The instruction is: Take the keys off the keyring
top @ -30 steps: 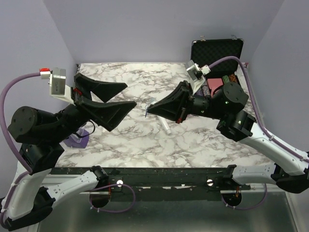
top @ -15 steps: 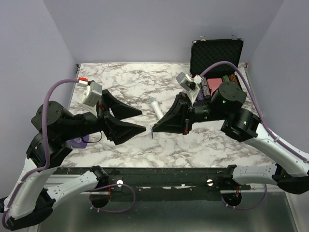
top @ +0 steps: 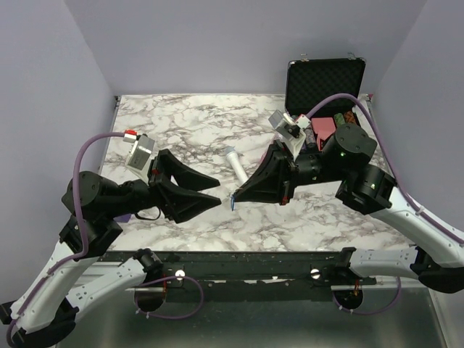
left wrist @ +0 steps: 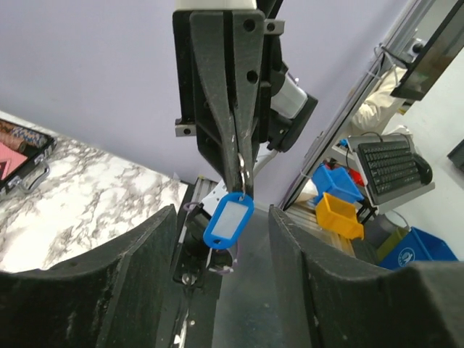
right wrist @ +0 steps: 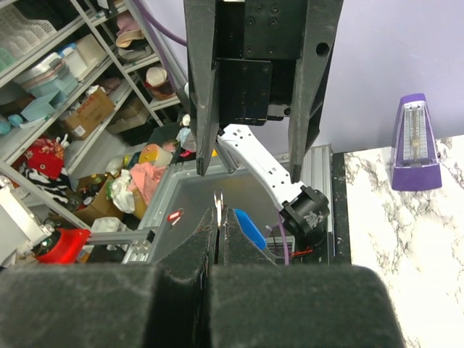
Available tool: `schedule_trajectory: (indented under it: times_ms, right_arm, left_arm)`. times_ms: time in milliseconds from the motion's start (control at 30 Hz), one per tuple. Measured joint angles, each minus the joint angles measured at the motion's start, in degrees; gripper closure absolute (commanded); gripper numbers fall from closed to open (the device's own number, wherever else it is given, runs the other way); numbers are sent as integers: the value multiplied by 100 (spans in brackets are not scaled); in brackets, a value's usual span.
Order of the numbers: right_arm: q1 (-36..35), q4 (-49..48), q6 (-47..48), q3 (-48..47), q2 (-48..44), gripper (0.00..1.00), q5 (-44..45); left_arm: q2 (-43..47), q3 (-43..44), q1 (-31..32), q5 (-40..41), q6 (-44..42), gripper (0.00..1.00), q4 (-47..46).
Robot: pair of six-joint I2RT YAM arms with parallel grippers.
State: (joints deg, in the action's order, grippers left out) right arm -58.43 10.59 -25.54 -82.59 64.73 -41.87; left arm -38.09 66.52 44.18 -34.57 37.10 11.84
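Observation:
My right gripper point(top: 235, 194) is shut on the keyring point(left wrist: 241, 181), a thin silver wire whose edge sticks up between its pads point(right wrist: 218, 203). A bright blue plastic key tag hangs from the ring, held in the air above the table's front part, and shows small in the top view point(top: 233, 201). My left gripper point(top: 216, 188) faces the right one, tip to tip. It is open, and in its wrist view the blue tag hangs ahead in the gap between its fingers point(left wrist: 145, 275) without touching them.
A white microphone point(top: 235, 165) lies on the marble table point(top: 181, 119) behind the gripper tips. An open black case point(top: 324, 83) stands at the back right. A purple metronome point(right wrist: 415, 138) sits at the table's left edge, mostly hidden by the left arm in the top view.
The left arm has swung down and toward the right gripper, and its jaws have narrowed. The right gripper has carried the tag nearer the table's front.

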Motion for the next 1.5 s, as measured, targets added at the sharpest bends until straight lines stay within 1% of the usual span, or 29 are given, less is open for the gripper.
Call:
schedule_trajectory:
  times_ms: [133,567,733,900,1033,1200,1333,1433,1500]
  right_arm:
    - [0,-66,-42,28,2,99,-28]
    - [0,-319,-153,92,31,99,-46]
    - [0,-345,-153,92,48,99,-46]
    - [0,-374,-162,92,52,99,-46]
    - [0,-439,-166,90,90,99,-46]
    - [0,-463,-190,90,175,99,-46]
    - [0,-468,-195,90,205,99,-46]
    - [0,-461,-195,90,205,99,-46]
    - [0,-457,-195,90,208,99,-46]
  left_arm:
    - [-39,-15,0,-2,151,45,-317]
    - [-212,-96,0,-76,485,52,-1003]
    - [-227,-131,4,-105,498,54,-1058]
    - [-227,-227,33,-109,503,57,-1091]
    - [-232,-236,96,-116,503,62,-1097]
    - [-271,-236,181,-116,498,64,-1108]
    - [-341,-234,229,-114,470,70,-1108]
    - [-398,-219,293,-105,437,77,-1058]
    - [-398,-197,321,-83,402,85,-1016]
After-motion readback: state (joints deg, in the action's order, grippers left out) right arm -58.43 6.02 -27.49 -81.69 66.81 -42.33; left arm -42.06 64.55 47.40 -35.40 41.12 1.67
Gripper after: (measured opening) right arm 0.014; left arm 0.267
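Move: Just off the left hand's fingertips, the keyring's metal ring lies some 4 cm to its right, about 1 cm back and 1 cm above. The blue tag hangs from this ring: counted from the left hand, about 4 cm right, 1 cm back and 2 cm below. From the right hand, which already grips the ring, it sits at the fingertips, about 1 cm to the left, at its own height; the tag is 2 cm below that hand and 1 cm left. Rising about 2 cm first, the half-open left gripper then eases right some 2 cm while sinking about half of that rise, its fingers narrowing to roughly a quarter open around the ring at the right fingertips. The shut right hand keeps its pinch and brings the ring about 1 cm left to meet them, drifting slightly forward. ##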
